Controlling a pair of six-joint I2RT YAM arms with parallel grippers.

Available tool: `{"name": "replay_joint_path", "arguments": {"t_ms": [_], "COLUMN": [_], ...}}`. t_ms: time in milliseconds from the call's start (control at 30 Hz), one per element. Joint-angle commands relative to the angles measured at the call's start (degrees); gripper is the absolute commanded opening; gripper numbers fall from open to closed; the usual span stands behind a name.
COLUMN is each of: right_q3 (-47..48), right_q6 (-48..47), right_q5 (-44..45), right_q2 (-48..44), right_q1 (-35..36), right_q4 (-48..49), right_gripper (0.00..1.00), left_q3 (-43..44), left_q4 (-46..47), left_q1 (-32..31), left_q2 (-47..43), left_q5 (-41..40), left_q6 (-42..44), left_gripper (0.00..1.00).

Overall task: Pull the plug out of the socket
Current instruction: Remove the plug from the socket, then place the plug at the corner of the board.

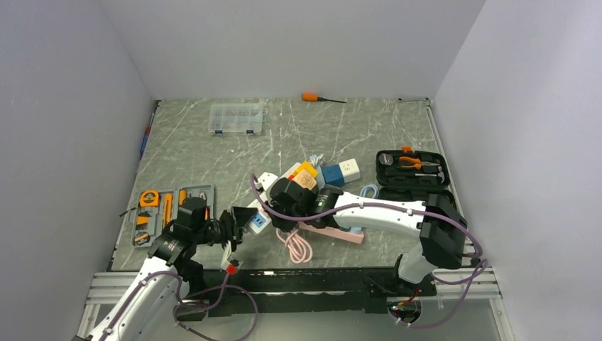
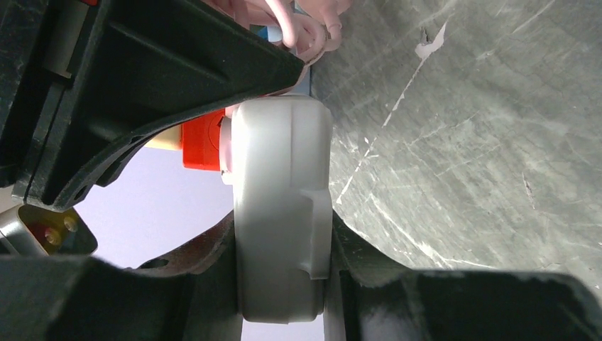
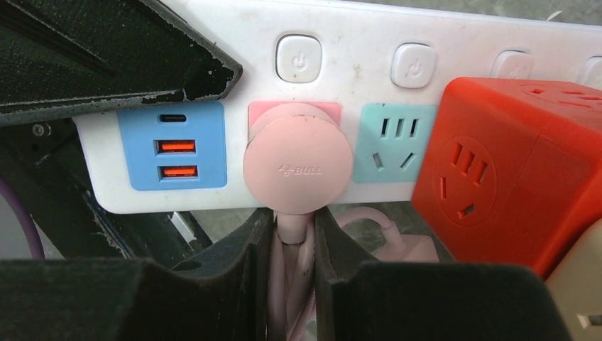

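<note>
The socket is a white power strip with a blue USB panel and coloured outlets. A round pink plug sits in its pink outlet. My right gripper is shut just below the plug's face, on the plug's neck and its pink cord. My left gripper is shut on the strip's white end, one finger on each flat side. In the top view both grippers meet at the strip near the table's front, the left gripper on its near end.
A red cube adapter is plugged in right of the pink plug. A pink power strip and coiled pink cord lie close by. Further off lie a tool tray, a black tool case, a clear box and an orange screwdriver.
</note>
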Motion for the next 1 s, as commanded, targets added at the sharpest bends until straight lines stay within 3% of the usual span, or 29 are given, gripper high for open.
{"name": "replay_joint_path", "arguments": {"t_ms": [0,500,767,967], "right_q3": [2.1,-7.0,-16.6,-19.8], "right_q6": [-0.5,3.5,8.5,12.8], "right_q5": [2.1,1.9,7.9,12.1], "right_q2": [-9.6,-14.8,-12.8,-7.6], "right_q1": [0.2,1.6,7.9,12.4], "right_q4": [10.4,14.9,19.5,22.9], "right_gripper": [0.00,0.00,0.00,0.00], "left_q3": [-0.3,-2.0,-3.3,-3.7], "left_q4": [-3.6,1.5,16.1,24.2], "left_q1": [-3.7,-5.4,-5.0,-1.0], "left_q2": [-0.5,2.8,9.1,17.2], "left_q5": [-4.3,-11.5,-16.9,-18.2], "left_q6": [43.1,40.1,29.8,30.2], "left_gripper": [0.00,0.00,0.00,0.00]}}
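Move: The right gripper already holds the pink plug by its cable neck; the plug's head, still in the pink socket, lies about 1 cm ahead, 2 cm left and 1 cm below. From that hand the blue USB block is some 2 cm back and 3 cm left, the red cube about 6 cm ahead and 3 cm right. The left gripper already clamps the white strip's end, with the plug roughly 1 cm ahead, 4 cm right and 2 cm above. Pull the right gripper up about 7 cm, its grip on the cable neck unchanged, tilting it a little over 10 degrees so the plug comes free of the pink socket. Then swing it down about 10 cm and back some 6 cm towards the near table edge. Keep the left gripper clamped on the strip's end and ease it forward and slightly down. ##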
